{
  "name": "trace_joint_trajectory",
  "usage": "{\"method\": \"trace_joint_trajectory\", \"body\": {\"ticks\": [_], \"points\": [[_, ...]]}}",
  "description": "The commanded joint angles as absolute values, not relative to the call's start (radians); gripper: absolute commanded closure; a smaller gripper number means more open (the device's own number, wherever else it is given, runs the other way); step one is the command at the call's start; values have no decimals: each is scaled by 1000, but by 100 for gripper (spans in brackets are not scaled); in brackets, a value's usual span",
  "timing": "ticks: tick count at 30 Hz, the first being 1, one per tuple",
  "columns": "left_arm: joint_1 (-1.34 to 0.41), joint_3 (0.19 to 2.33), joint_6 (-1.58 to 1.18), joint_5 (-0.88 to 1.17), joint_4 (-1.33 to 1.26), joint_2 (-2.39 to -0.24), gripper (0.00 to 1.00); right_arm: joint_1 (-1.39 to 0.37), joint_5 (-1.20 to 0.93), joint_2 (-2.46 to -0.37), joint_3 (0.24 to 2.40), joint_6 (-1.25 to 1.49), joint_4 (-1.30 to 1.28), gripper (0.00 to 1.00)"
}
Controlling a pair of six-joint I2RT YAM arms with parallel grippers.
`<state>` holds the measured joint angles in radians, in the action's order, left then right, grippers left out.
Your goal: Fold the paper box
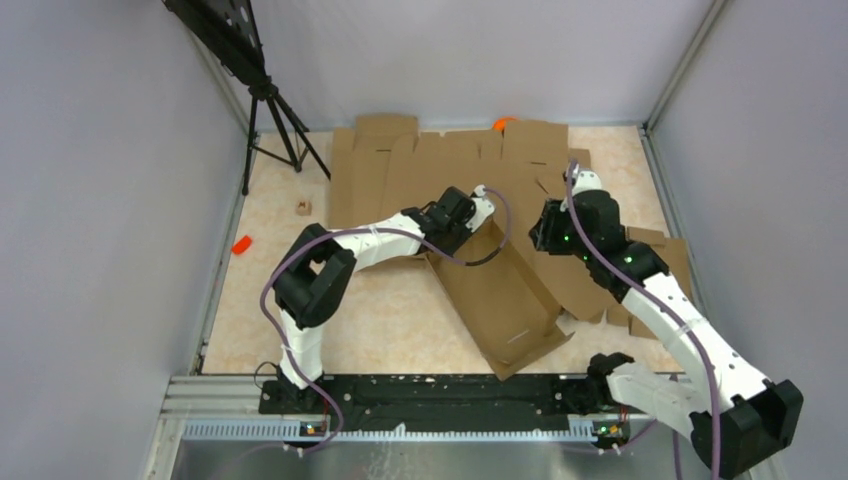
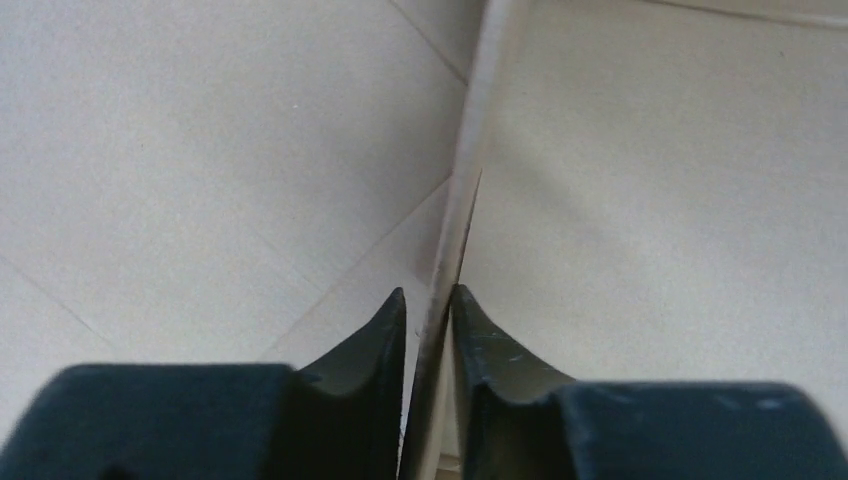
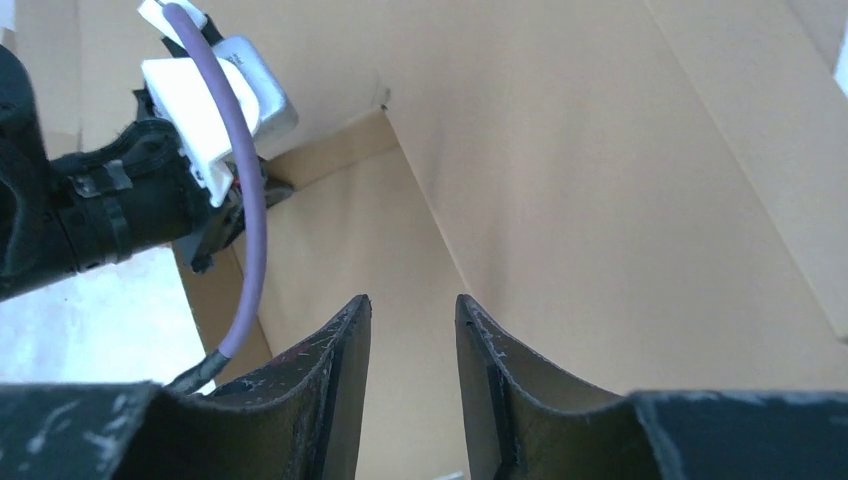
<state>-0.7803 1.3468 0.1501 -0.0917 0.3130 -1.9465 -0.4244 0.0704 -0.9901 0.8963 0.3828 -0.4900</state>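
Note:
The paper box [image 1: 500, 295] lies in the middle of the table as a brown cardboard tray with narrow raised side walls, running diagonally toward the near edge. My left gripper [image 1: 480, 212] sits at its far left corner. In the left wrist view, that gripper [image 2: 428, 292] straddles a thin upright wall [image 2: 465, 200]; the right finger touches it and a slim gap shows on the left. My right gripper [image 1: 540, 240] hovers at the box's far right side. Seen from its own wrist, the right gripper [image 3: 412, 298] is open and empty above a box panel [image 3: 560, 200].
Flat cardboard blanks [image 1: 440, 160] cover the back of the table, and more [image 1: 650, 265] lie under the right arm. A black tripod [image 1: 270, 110] stands at the back left. A small orange piece [image 1: 241, 243] and a small brown block [image 1: 303, 208] lie on the left.

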Motion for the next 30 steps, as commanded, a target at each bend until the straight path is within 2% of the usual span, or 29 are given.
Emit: {"method": "trace_joint_trajectory", "body": {"ticks": [1, 3, 8, 14, 20, 25, 30], "points": [[-779, 1364, 125, -87, 285, -1947, 88, -418, 149, -914, 861, 421, -557, 63], [-778, 1359, 112, -112, 279, -1929, 100, -417, 183, -868, 849, 442, -560, 63], [-763, 1282, 14, -132, 235, -1796, 100, -415, 229, -774, 826, 481, -548, 65], [-761, 1168, -246, -191, 266, -1602, 100, -413, 213, -745, 834, 498, -558, 66], [-759, 1043, -344, -111, 156, -1423, 100, -413, 180, -710, 819, 517, -541, 67], [-699, 1087, -506, -307, 292, -1414, 100, -413, 154, -698, 828, 518, -560, 67], [-667, 1018, -643, -459, 369, -1367, 100, -413, 104, -682, 810, 525, -588, 67]]}}
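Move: The paper box's short far end wall stands right between the left hand's open fingers, its middle about 2 cm right, 1 cm ahead and 2 cm below. The box tray's middle lies some 10 cm back and 9 cm right, the lid panel about 20 cm right and 4 cm back, both near 4 cm lower. For the right hand, that end wall is about 15 cm left, 7 cm ahead and 17 cm down. Left fingers pinch the end wall, lift it about 10 cm and swing it left, counter-clockwise; right hand retreats. ##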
